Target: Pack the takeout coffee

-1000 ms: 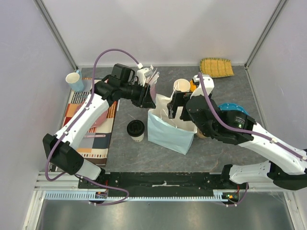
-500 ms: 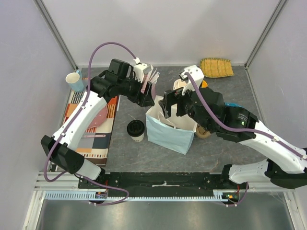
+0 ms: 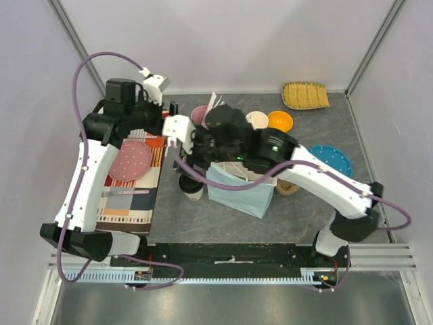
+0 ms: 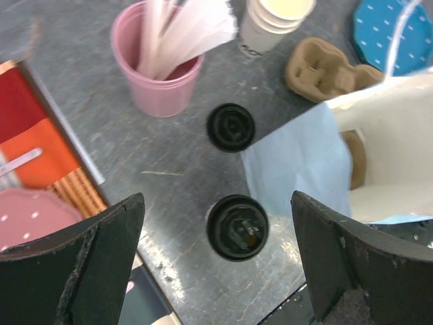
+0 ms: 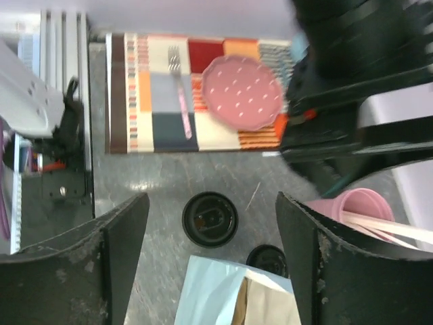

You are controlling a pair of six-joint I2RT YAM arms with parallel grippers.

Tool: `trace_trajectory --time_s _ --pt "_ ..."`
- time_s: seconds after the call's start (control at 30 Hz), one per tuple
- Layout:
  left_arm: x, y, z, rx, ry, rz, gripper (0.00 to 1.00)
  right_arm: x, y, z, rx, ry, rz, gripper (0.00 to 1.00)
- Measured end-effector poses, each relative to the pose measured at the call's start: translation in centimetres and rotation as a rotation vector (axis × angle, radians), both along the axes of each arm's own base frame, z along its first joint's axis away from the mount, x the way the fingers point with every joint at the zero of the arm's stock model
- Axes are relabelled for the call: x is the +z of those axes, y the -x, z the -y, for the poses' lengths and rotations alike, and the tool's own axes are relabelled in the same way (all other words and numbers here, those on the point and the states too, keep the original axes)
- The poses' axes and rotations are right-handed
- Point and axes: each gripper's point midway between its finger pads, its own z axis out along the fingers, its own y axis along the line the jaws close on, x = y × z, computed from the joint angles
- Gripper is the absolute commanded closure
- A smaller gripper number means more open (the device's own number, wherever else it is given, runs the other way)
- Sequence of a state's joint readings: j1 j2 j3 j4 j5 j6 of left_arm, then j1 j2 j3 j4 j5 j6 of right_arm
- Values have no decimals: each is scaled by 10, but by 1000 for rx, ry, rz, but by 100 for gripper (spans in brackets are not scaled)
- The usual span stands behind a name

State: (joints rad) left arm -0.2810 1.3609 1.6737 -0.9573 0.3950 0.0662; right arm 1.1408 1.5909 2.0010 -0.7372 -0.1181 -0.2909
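Observation:
The takeout coffee is a small white cup with a black lid, standing on the grey table just left of the pale blue paper bag. Seen from above, its lid lies below and between the spread jaws of my left gripper, which is open, empty and well above it. My right gripper also hangs open and empty over the coffee, beside the bag's open mouth. In the top view the left gripper is back left and the right gripper reaches over the bag.
A loose black lid lies between the coffee and a pink cup of white plastic cutlery. Stacked paper cups, a cardboard carrier and a blue plate stand behind the bag. A pink plate sits on the striped placemat.
My left gripper has opened and drawn back to the left, away from the bag. The right arm has swung left across the bag to above the coffee.

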Motion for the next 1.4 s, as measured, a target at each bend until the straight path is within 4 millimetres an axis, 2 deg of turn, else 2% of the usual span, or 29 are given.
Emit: trace_trajectory --time_s 0.13,0.17,0.27,0.4,0.5,0.67,0.73,0.8,0.83,0.87,0.9,1.03,1.17,1.4 --pt "-4 -4 -37 102 -8 7 4 -57 -7 -31 93 180 -13 30" --pt "-8 -4 -45 121 -13 1 4 -73 -8 -36 111 225 -22 38" --pt "-30 -5 -67 180 -29 -38 4 -117 -11 -40 143 352 -35 39" --pt "-65 -6 -99 270 -46 -122 5 -150 -10 -40 184 457 -22 39" --pt "-77 -5 -115 315 -52 -150 5 -168 -4 -37 229 516 -6 41" --pt "-78 -9 -119 315 -58 -133 5 -194 -1 -37 299 595 29 33" --pt "-78 -11 -120 316 -61 -124 5 -203 -3 -37 320 621 43 34" --pt "-80 -12 -122 318 -63 -121 6 -214 -5 -37 338 651 54 39" --pt "-80 -12 -123 319 -64 -121 6 -219 -7 -37 342 665 58 43" --pt "-81 -12 -123 318 -65 -121 6 -225 -9 -36 346 681 58 52" --pt "-82 -12 -123 318 -66 -121 6 -230 -11 -35 346 693 58 53" --pt "-82 -13 -123 313 -70 -116 7 -249 -21 -34 324 739 49 52" --pt "-84 -13 -122 305 -68 -121 8 -258 -32 -31 285 775 57 52" --pt "-90 -15 -120 291 -62 -143 8 -273 -33 -22 262 815 39 53"
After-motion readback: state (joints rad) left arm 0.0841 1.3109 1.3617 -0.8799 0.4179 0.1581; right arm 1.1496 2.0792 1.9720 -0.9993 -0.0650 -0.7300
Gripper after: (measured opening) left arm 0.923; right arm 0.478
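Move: The lidded coffee cup stands about 5 cm ahead of the right hand and 3 cm to its left, some 34 cm below. The takeout bag is about 16 cm to the cup's right and 2 cm farther out. The spare black lid lies some 11 cm beyond the cup and 9 cm to its right; the pink utensil cup is 19 cm beyond and 4 cm right. From the left hand, the coffee cup is about 8 cm back, 5 cm right and 26 cm down. Down onto the coffee cup's lid goes the right hand, dropping about 27 cm with an early drift left and a little forward later, while its wrist rolls nearly 50 degrees until the fingers point mostly down. They narrow from nearly wide to about half open, arriving close by the lid's rim; touch can't be made out. The left hand, fingers wide, swings 12 cm left towards the placemat, sinking 9 cm and turning counter-clockwise. ##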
